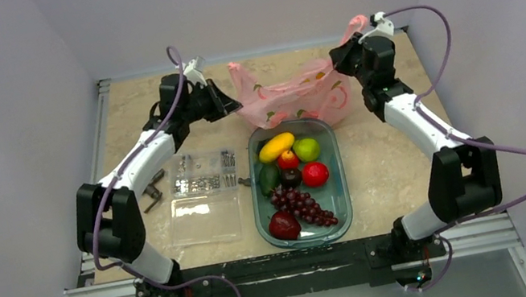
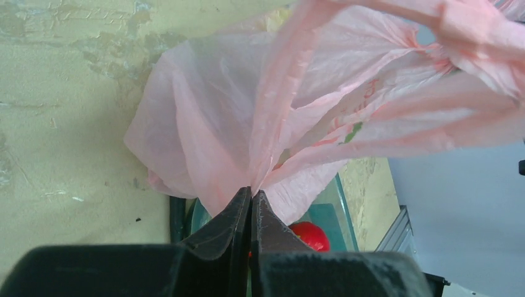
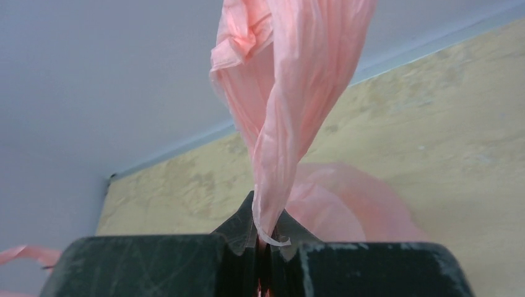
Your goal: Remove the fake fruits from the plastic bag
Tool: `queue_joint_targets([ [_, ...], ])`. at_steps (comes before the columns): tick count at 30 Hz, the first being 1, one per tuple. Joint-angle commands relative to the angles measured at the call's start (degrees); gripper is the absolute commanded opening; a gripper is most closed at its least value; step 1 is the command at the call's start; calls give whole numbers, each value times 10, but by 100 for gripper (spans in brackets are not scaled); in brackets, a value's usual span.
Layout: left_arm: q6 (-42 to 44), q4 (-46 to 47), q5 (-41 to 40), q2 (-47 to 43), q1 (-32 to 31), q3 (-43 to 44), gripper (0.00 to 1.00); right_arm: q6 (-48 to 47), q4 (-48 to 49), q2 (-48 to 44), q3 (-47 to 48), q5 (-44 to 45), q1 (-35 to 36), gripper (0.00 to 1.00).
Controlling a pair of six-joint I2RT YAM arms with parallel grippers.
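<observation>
The pink plastic bag [image 1: 292,98] hangs stretched between my two grippers at the back of the table, over the far end of the green tray [image 1: 341,184]. My left gripper [image 1: 234,107] is shut on the bag's left edge; the film [image 2: 216,124] fans out from its closed tips [image 2: 251,192]. My right gripper [image 1: 334,61] is shut on a twisted handle strip [image 3: 285,93] that rises out of its jaws [image 3: 267,216]. In the tray lie fake fruits: a red apple [image 1: 284,225], an orange-red one [image 1: 315,174] and a dark plum [image 1: 291,178]. What the bag holds I cannot tell.
Also in the tray are a yellow oval fruit [image 1: 276,146], a green apple [image 1: 306,149] and a dark purple grape bunch [image 1: 304,205]. Left of the tray sit a clear box of small metal parts [image 1: 203,174], its lid [image 1: 206,217] and dark tools [image 1: 153,192].
</observation>
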Motion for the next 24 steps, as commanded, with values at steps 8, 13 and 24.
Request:
queue_joint_targets([
  [8, 55, -21, 20, -50, 7, 33, 40, 10, 79, -7, -7, -118, 18, 0],
  [13, 100, 3, -66, -136, -21, -6, 67, -7, 57, -15, -2, -132, 18, 0],
  [24, 53, -62, -345, -133, -135, 74, 85, -75, -32, -57, 12, -98, 23, 32],
])
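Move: The left gripper pinches the left rim of the plastic bag; the bag's middle lies about 14 cm to its right and some 14 cm below, level with it fore and aft. From that gripper the green container is about 21 cm back, 12 cm right; its yellow fruit 10 cm back, 7 cm right. The right gripper pinches the bag's right rim, with the middle about 9 cm left, 3 cm back and 20 cm below. Open the left gripper wide to let go of the bag's left rim, then raise it about 12 cm and draw it back some 5 cm, tipping its fingers upward. Meanwhile carry the pinched right rim about 5 cm left and a little back towards the bag's middle, turning counter-clockwise, then start parting the right fingers slightly. ##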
